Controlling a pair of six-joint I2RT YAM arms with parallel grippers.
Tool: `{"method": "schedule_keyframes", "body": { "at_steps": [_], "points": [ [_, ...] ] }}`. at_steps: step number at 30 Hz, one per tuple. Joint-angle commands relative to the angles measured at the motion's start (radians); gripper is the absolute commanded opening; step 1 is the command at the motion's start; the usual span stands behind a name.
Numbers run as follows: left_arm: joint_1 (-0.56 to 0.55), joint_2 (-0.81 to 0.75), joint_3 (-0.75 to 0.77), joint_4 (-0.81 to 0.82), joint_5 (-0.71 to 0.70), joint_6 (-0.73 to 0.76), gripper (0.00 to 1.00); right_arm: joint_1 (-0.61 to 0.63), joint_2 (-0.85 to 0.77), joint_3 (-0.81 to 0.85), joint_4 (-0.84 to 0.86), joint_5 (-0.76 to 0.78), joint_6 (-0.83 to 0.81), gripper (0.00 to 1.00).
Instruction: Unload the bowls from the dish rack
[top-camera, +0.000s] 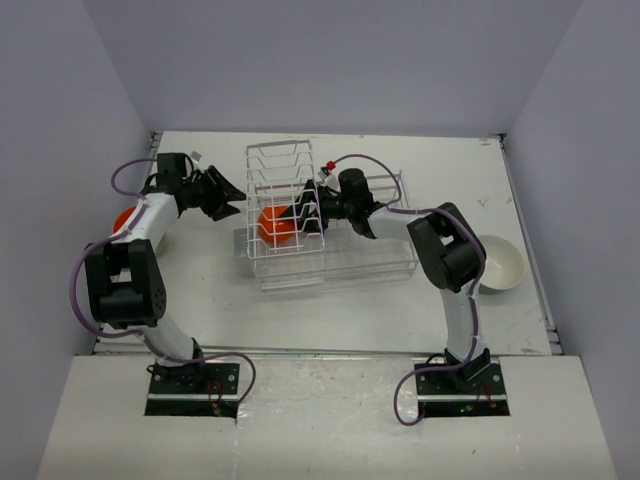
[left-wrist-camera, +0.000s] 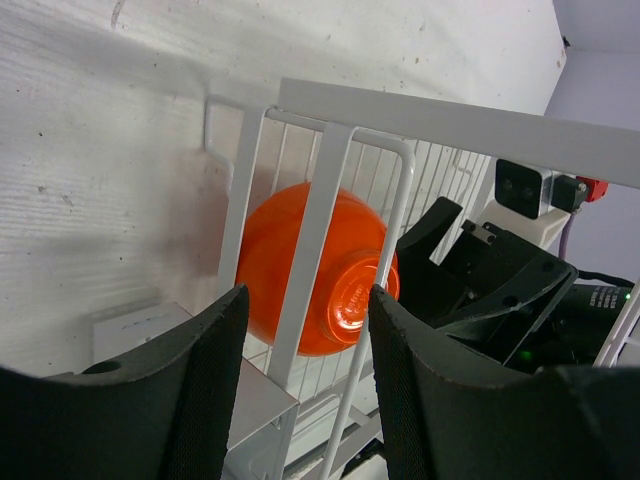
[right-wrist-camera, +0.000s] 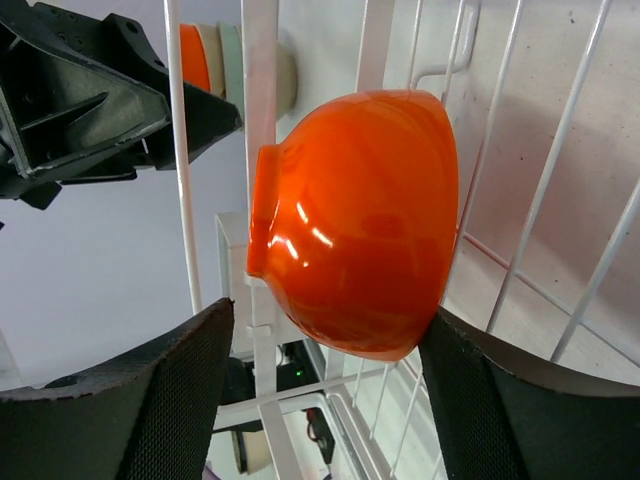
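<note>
An orange bowl (top-camera: 275, 228) stands on its side in the upright slots of the wire dish rack (top-camera: 330, 262). My right gripper (top-camera: 293, 220) reaches into the rack from the right. In the right wrist view its open jaws (right-wrist-camera: 328, 330) straddle the bowl (right-wrist-camera: 360, 220): the right finger (right-wrist-camera: 480, 400) lies against the rim, the left finger (right-wrist-camera: 170, 400) stands off the foot. My left gripper (top-camera: 230, 203) hangs open just outside the rack's left side. In the left wrist view this gripper (left-wrist-camera: 308, 300) faces the bowl's foot (left-wrist-camera: 350, 290) through the wires, holding nothing.
A cream bowl (top-camera: 497, 265) sits on the table at the right. Partly hidden behind my left arm is an orange bowl (top-camera: 125, 218); the right wrist view shows it as a stack of orange, pale green and cream bowls (right-wrist-camera: 235, 65). The rack's wires (left-wrist-camera: 310, 260) stand between the two grippers.
</note>
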Motion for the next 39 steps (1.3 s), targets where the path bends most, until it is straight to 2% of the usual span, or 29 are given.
{"method": "schedule_keyframes", "body": {
  "at_steps": [1, 9, 17, 21, 24, 27, 30, 32, 35, 38, 39],
  "points": [
    [0.013, -0.002, 0.025, 0.017, 0.028, 0.023, 0.53, 0.001, 0.008, -0.001, 0.120, -0.060, 0.055, 0.72],
    [0.011, -0.006, 0.016, 0.017, 0.025, 0.023, 0.53, -0.002, 0.014, -0.050, 0.230, -0.006, 0.147, 0.65],
    [0.013, -0.001, 0.003, 0.030, 0.025, 0.020, 0.53, -0.002, 0.064, -0.041, 0.375, 0.040, 0.320, 0.58],
    [0.011, -0.001, 0.003, 0.033, 0.025, 0.020, 0.53, 0.001, 0.077, -0.033, 0.385, 0.081, 0.377, 0.56],
    [0.011, 0.001, 0.009, 0.031, 0.028, 0.020, 0.53, 0.007, 0.091, -0.033, 0.395, 0.112, 0.436, 0.51],
    [0.011, 0.002, 0.016, 0.030, 0.030, 0.022, 0.53, 0.015, 0.097, -0.015, 0.329, 0.134, 0.443, 0.40],
    [0.013, 0.004, 0.022, 0.025, 0.033, 0.026, 0.53, 0.020, 0.103, 0.008, 0.278, 0.135, 0.446, 0.36],
    [0.013, 0.002, 0.020, 0.022, 0.033, 0.029, 0.53, 0.021, 0.108, 0.017, 0.248, 0.131, 0.443, 0.25],
    [0.016, -0.001, 0.019, 0.017, 0.034, 0.036, 0.53, 0.021, 0.113, 0.035, 0.215, 0.120, 0.445, 0.18],
    [0.018, -0.006, 0.008, 0.023, 0.034, 0.036, 0.53, 0.021, 0.116, 0.032, 0.229, 0.111, 0.456, 0.01],
    [0.018, -0.006, 0.002, 0.025, 0.034, 0.034, 0.53, 0.023, 0.116, 0.022, 0.238, 0.111, 0.460, 0.00]
  ]
}}
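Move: The last orange bowl lies tipped in the tall left part of the dish rack, its middle some 4 cm to the right hand's left, about 1 cm ahead and 3 cm below, with the open fingers already around its near end. The rack's left side bars stand about 8 cm left of that hand and level with it; the grey cutlery holder is about 11 cm left, 2 cm back and 6 cm lower. From the left hand the bowl is about 9 cm right, 2 cm back and 6 cm down. The right hand first barely travels while its wrist starts to turn, then it climbs and reaches forward about 4 cm each way with some 2 cm to the left, inside the tall part of the rack. The wrist tips the left-pointing fingers up by about 15 degrees and swings a little clockwise as the fingers close from wide open to nearly shut, pinching the bowl's wall at its rim on the side nearest the back and top. ##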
